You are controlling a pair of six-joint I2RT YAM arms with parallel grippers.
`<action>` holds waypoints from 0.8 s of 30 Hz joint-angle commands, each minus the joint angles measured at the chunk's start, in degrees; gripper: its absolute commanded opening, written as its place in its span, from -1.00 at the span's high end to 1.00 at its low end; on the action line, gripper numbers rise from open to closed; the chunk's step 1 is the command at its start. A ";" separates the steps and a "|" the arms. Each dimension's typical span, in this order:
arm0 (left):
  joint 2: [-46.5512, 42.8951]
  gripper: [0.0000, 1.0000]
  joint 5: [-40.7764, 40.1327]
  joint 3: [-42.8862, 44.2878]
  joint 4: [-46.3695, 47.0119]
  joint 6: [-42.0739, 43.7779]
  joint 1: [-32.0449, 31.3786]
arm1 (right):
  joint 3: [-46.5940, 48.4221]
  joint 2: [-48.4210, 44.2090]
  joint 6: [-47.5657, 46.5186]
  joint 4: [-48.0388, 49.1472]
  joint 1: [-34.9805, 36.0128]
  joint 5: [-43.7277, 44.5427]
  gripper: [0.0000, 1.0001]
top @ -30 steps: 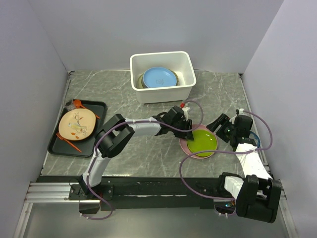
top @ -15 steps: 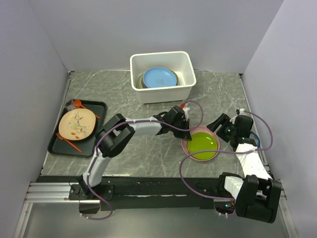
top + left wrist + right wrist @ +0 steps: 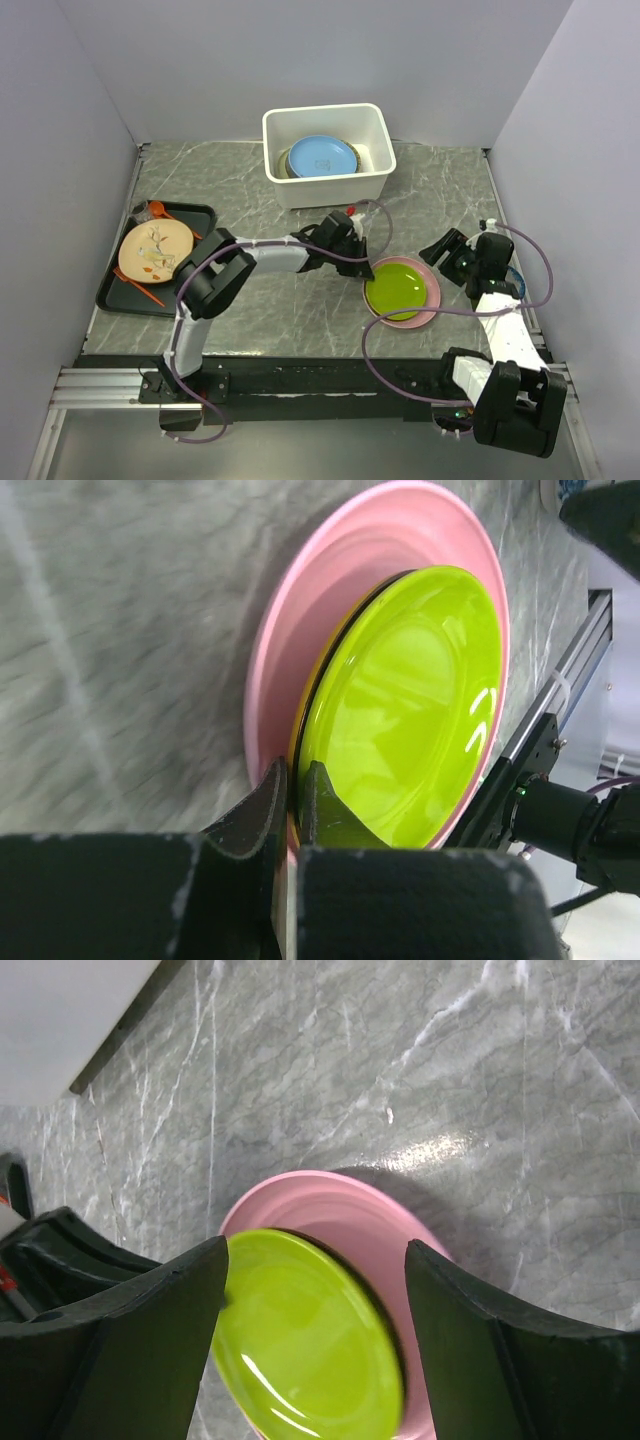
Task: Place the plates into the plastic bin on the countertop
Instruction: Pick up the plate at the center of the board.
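A lime green plate [image 3: 400, 287] lies tilted on a pink plate [image 3: 428, 305] on the countertop [image 3: 300, 300], right of centre. My left gripper [image 3: 366, 267] is shut on the lime plate's left rim, and its jaws [image 3: 296, 780] pinch the edge with the pink plate [image 3: 300, 620] behind. My right gripper [image 3: 452, 256] hovers open just right of the stack, its fingers [image 3: 170, 1310] spread above both plates [image 3: 310, 1350]. The white plastic bin [image 3: 330, 188] stands at the back centre with a blue plate [image 3: 322, 155] on top of others inside.
A flat black tray [image 3: 118, 295] at the left holds a peach patterned plate [image 3: 155, 248] and orange utensils. A small blue-rimmed bowl [image 3: 514, 276] is partly hidden behind the right arm. Grey walls enclose the counter on three sides.
My left gripper has closed on the lime plate's rim and drawn back to the left, raising that edge and shifting the plate off-centre on the pink one. The right arm has stayed put.
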 commanded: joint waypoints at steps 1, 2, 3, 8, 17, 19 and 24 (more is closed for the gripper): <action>-7.62 0.99 2.46 -1.85 5.94 -0.75 1.16 | -0.96 -1.17 -0.68 0.47 -0.59 -0.60 -0.56; -9.11 0.99 2.98 -3.34 6.55 -0.92 1.59 | -0.96 -0.99 -0.77 0.38 -0.59 -0.60 -0.55; -9.90 0.99 3.25 -4.05 7.69 -1.27 1.86 | -0.88 -0.90 -0.77 0.38 -0.59 -0.60 -0.55; -15.61 0.99 2.90 -9.05 9.37 -2.33 3.88 | -0.88 -0.02 -0.86 0.29 -0.59 -0.60 -0.55; -24.32 0.99 -0.26 -15.30 3.05 1.18 12.14 | 0.53 1.82 -1.82 -2.60 -0.68 3.26 -0.55; -25.20 0.99 -1.49 -16.53 2.43 1.80 14.06 | 0.79 2.87 -1.82 -3.22 -0.59 3.62 -0.55; -26.70 0.99 -2.90 -20.84 2.25 1.19 16.45 | 1.41 5.60 -1.91 -3.75 -0.59 3.89 -0.55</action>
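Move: My left hand already pinches the left rim of the green plate, whose middle lies about 7 cm to its right, 4 cm back and a touch lower. The pink plate is under it, some 8 cm right, 5 cm back and 3 cm down. The plastic bin stands about 26 cm ahead and 10 cm left. From my right hand the green plate is roughly 11 cm left, 6 cm back and 7 cm below. Keeping the green plate's rim pinched, I raise my left hand off the pink plate while drifting left, then swing it faster to the left and forward, nearer the bin: about 14 cm left and 5 cm forward overall, ending some 6 cm higher after a slight dip, turned about 15 degrees counter-clockwise. My open right hand sinks about 3 cm beside the pink plate, tipping down a little. ##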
